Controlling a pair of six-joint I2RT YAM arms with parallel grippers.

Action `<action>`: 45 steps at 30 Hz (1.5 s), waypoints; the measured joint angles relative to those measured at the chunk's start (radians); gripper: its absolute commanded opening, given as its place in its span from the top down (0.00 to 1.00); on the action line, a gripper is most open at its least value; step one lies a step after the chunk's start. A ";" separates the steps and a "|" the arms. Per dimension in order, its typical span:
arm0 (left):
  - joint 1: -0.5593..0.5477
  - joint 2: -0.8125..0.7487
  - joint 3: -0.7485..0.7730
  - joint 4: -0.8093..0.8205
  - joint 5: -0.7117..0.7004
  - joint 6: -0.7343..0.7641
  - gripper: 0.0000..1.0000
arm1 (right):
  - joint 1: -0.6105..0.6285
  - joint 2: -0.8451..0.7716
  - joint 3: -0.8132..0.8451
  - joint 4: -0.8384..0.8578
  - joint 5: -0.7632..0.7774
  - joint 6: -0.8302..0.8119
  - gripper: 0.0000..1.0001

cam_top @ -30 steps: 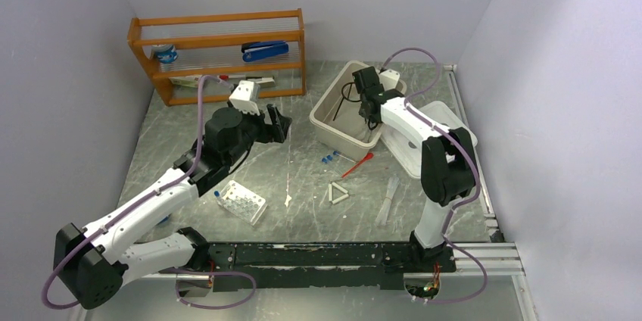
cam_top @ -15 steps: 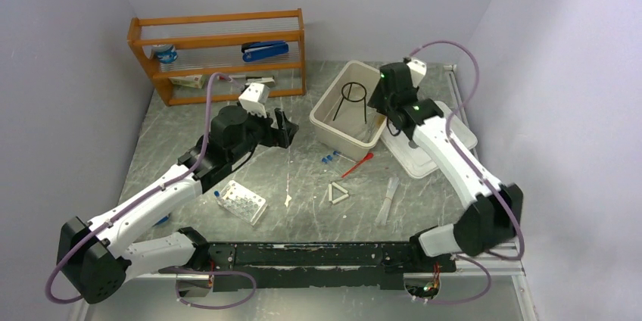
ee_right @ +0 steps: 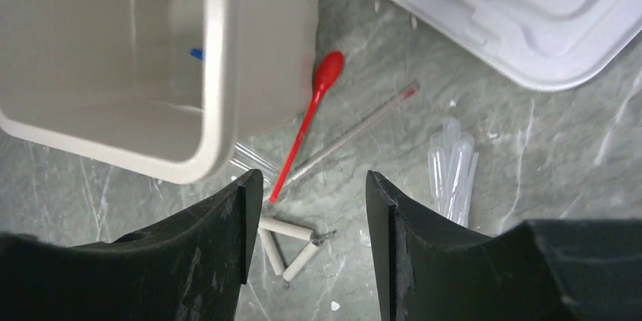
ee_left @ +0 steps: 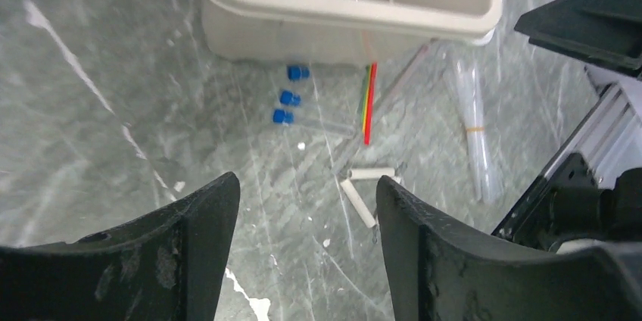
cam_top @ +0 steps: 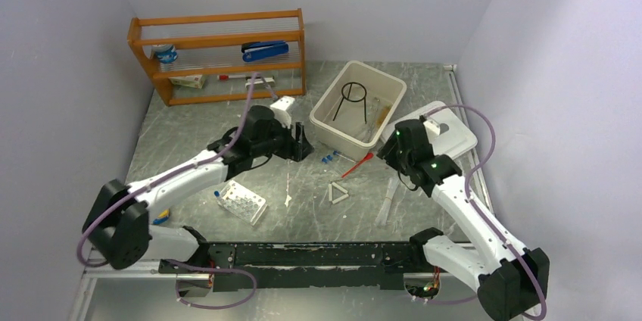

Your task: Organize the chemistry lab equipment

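Note:
The black wire tripod (cam_top: 353, 95) stands inside the beige bin (cam_top: 327, 128). On the table in front of the bin lie blue-capped vials (ee_left: 286, 98), the red-bulb pipette (ee_right: 306, 128), the white triangle (ee_right: 291, 241) and a bundle of clear tubes (ee_right: 452, 166). The white holed rack (cam_top: 242, 201) sits nearer the left arm. My left gripper (cam_top: 304, 143) hovers left of the vials, open and empty (ee_left: 306, 185). My right gripper (cam_top: 384, 151) hangs above the pipette and triangle, open and empty (ee_right: 314, 181).
A white lid (cam_top: 447, 128) lies right of the bin. The wooden shelf (cam_top: 219, 56) at the back left holds a blue stapler (cam_top: 265, 50) and stationery. A thin glass rod (ee_right: 356, 132) lies beside the pipette.
My right gripper opened, left the tripod in the bin and swung back toward the triangle. My left arm moved right, toward the vials.

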 measured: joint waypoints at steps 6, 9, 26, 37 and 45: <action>-0.072 0.190 0.018 0.000 0.064 0.008 0.41 | 0.000 -0.010 -0.150 0.095 -0.077 0.107 0.52; -0.124 0.270 0.045 0.014 0.074 0.032 0.45 | 0.000 -0.006 -0.209 0.146 -0.106 0.158 0.52; -0.215 0.471 0.093 0.112 0.066 0.084 0.48 | -0.006 0.211 -0.366 0.461 -0.203 0.376 0.66; -0.217 0.513 0.106 0.142 0.067 0.087 0.57 | -0.006 0.311 -0.341 0.509 -0.186 0.403 0.70; -0.217 0.517 0.106 0.159 0.116 0.074 0.67 | -0.006 0.383 -0.295 0.520 -0.168 0.410 0.90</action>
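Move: The thin clear rod with the red tip lies about 5 cm left of the right hand, barely 1 cm ahead and some 14 cm below. The red spoon is beside it, 4 cm ahead and 7 cm left of that hand; the clear tube bundle is 7 cm back, with no sideways offset. For the left hand, the white clay triangle sits 8 cm back, 12 cm right and 17 cm down; the blue-capped tubes are 1 cm ahead, 13 cm right. Onto the clear rod beside the red spoon the right hand comes down about 14 cm, drifting some 5 cm left, its wrist tipping steeper and rolling left side up, fingers narrowing until the rod's shaft lies between their tips. The left hand sinks about 13 cm and goes 10 cm right and 5 cm back towards the white triangle, turning some 20 degrees clockwise and half closing, still short of it. ##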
